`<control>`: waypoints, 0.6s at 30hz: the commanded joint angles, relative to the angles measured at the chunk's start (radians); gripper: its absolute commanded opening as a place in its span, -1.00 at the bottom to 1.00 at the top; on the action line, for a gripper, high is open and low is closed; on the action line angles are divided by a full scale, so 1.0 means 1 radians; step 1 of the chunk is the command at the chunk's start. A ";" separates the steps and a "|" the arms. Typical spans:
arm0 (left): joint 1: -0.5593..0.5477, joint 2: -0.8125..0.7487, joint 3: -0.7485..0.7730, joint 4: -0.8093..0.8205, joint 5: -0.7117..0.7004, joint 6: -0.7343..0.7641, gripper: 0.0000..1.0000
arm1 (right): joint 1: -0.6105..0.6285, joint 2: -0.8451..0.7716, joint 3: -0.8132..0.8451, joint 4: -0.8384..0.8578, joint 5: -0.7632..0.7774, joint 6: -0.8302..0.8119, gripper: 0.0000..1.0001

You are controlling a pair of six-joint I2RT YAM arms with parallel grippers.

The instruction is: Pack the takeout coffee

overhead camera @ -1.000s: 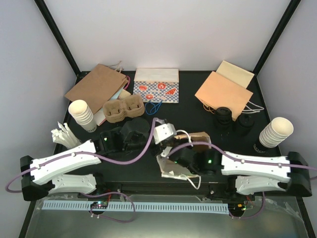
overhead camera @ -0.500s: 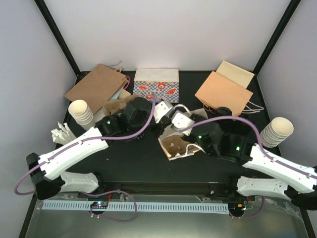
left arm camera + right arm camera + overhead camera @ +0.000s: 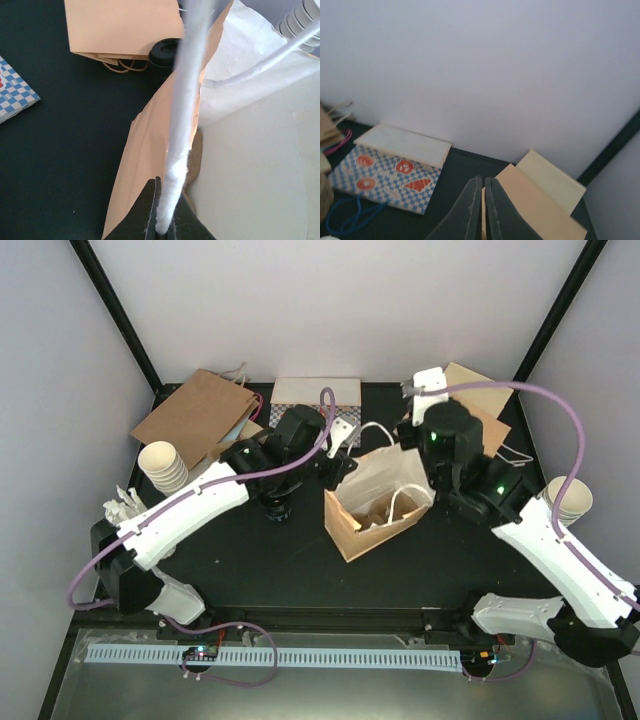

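Observation:
A paper bag (image 3: pixel 385 485), brown outside and white inside, stands open at mid-table. My left gripper (image 3: pixel 338 462) is shut on its white cord handle (image 3: pixel 182 115), which runs up from the jaws (image 3: pixel 167 192) beside the bag's tan wall (image 3: pixel 145 160). My right gripper (image 3: pixel 408 435) is raised at the bag's far right rim. Its jaws (image 3: pixel 483 180) are shut, with a thin tan strip of paper showing between them. One takeout coffee (image 3: pixel 165 52) with a black lid shows past the bag in the left wrist view. In the top view the right arm hides the coffee.
Cream cup stacks stand at the left (image 3: pixel 163 468) and at the right edge (image 3: pixel 565 502). A flat brown bag (image 3: pixel 195 415), a blue checkered bag (image 3: pixel 385 160) and peach and cream bags (image 3: pixel 535 205) lie along the back. White packets (image 3: pixel 125 510) sit near the left.
Both arms have swung toward the back and the right one has risen. The bag, lying crumpled near the front a second ago, now stands upright and open between the grippers.

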 commanded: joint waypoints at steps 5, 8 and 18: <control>0.077 0.126 0.151 -0.052 0.058 -0.114 -0.97 | -0.095 0.009 0.098 -0.187 0.043 0.296 -0.81; 0.108 0.170 0.181 -0.049 0.077 -0.126 -0.97 | -0.107 -0.051 0.030 -0.164 0.041 0.325 -0.73; 0.202 0.257 0.236 -0.001 0.103 -0.125 -0.97 | -0.116 -0.201 -0.139 -0.229 0.000 0.426 0.84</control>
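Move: The left gripper already holds the paper bag by its white handle; its standing spot is about 12 cm ahead, 7 right and 29 down, with an open black cup 12 ahead and 18 left. From the empty, shut right gripper, the nearer lidded cup is roughly 14 cm ahead, 14 right and 37 down. The other lidded cup stands some 11 cm right of it and 4 nearer; the paper bag is 3 ahead, 3 left and 29 below the gripper. Push the left gripper forward about 9 cm, sinking some 3 cm as it goes, keeping the pinch on the bag's handle and turning slightly counter-clockwise. Meanwhile swing the empty right gripper about 7 cm right, away from the bag and towards the lidded cups, rising briefly, then sinking and easing back, with a slight clockwise turn and roll, and open its fingers wide. ##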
